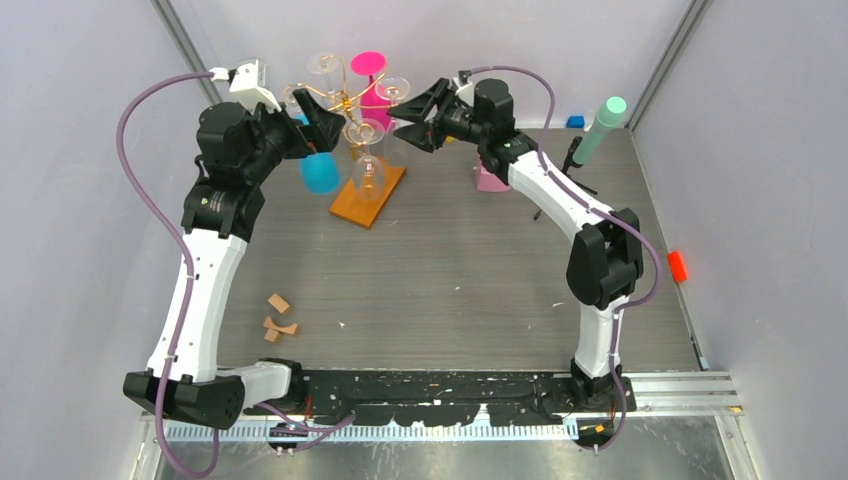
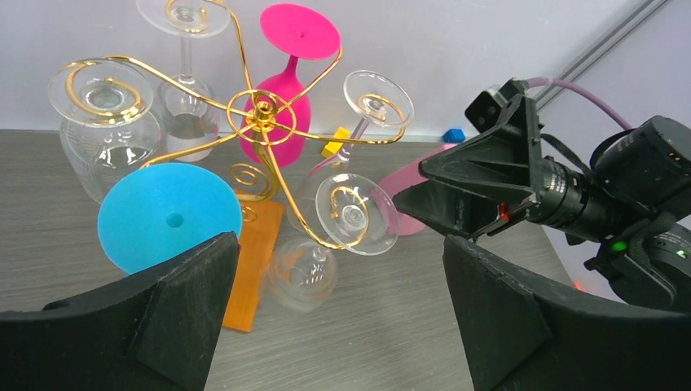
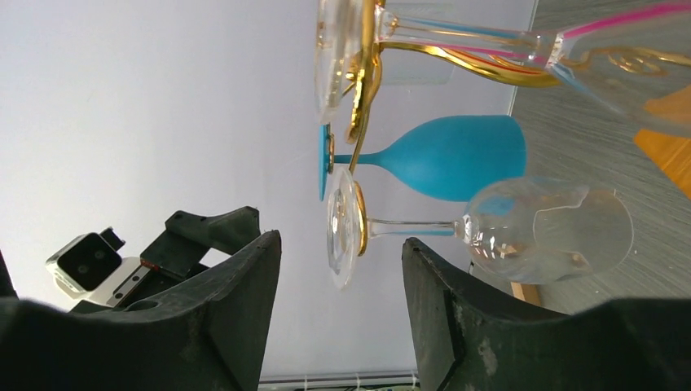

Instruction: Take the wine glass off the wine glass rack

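Observation:
The gold wire wine glass rack stands on its orange base at the back of the table, with several glasses hanging upside down from its spiral arms. They include a blue one, a pink one and a clear one at the front. My left gripper is open just left of the rack, beside the blue glass. My right gripper is open on the rack's right. In the right wrist view the clear glass's foot sits between its fingertips, untouched.
A pink object, a mint-green cylinder and a small blue block sit at the back right. A red piece lies at the right edge. Wooden blocks lie at the front left. Walls enclose the table.

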Controlling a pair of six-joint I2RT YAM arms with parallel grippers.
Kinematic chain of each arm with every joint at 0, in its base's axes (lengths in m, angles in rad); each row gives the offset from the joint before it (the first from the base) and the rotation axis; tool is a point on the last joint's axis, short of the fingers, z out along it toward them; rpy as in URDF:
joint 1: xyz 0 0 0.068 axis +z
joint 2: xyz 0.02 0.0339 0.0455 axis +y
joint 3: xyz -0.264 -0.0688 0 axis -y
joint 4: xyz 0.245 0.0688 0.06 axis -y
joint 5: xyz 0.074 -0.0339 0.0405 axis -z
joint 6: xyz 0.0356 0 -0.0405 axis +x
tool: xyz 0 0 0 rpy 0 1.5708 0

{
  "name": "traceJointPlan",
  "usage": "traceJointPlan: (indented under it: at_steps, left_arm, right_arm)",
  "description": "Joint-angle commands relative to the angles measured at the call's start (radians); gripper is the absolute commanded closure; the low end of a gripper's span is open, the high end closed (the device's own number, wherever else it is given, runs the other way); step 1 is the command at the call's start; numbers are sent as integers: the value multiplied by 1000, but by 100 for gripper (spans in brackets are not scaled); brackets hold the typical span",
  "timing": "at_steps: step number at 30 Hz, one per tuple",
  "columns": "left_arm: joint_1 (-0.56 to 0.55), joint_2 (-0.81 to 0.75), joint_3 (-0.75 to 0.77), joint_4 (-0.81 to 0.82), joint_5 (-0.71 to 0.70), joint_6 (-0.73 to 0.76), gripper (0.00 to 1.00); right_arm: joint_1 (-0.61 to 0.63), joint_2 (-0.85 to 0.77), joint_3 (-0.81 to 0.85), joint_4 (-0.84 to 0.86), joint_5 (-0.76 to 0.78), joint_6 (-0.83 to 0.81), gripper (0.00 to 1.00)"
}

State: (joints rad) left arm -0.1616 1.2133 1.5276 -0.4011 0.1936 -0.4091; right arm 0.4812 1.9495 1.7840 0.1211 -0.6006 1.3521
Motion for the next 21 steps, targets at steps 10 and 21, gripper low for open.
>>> traceJointPlan:
  at_steps: [10,21]
  left_arm:
    - [2,-15,45,7,-38,34,0]
    - [2,-38,2,16,-50,12,0]
  right_arm:
    - [52,53,93,6,-35,32,47]
    - [65,60,99,8,-24,48,73]
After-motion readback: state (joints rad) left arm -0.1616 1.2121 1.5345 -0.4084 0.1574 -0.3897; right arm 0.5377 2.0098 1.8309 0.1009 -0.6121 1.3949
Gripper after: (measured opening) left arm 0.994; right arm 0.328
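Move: The foot of the front clear wine glass, hanging upside down from the rack, lies about 6 cm left of the right hand, 2 cm back and 1 cm lower. The other clear foot on the right side of the rack is some 5 cm ahead and 1 cm left, about level; the rack's hub is 8 cm left and 3 cm ahead. From the left hand, the front foot is roughly 6 cm ahead, 6 cm right and 9 cm below. Leftwards, about 3 cm, with a slight drift back and down, the right hand eases in on the front clear glass's foot. It sinks first and draws back later. Its fingers, one above and one below the foot's near edge and the hook beneath, close from well open to about half that gap, still apart at the end. ##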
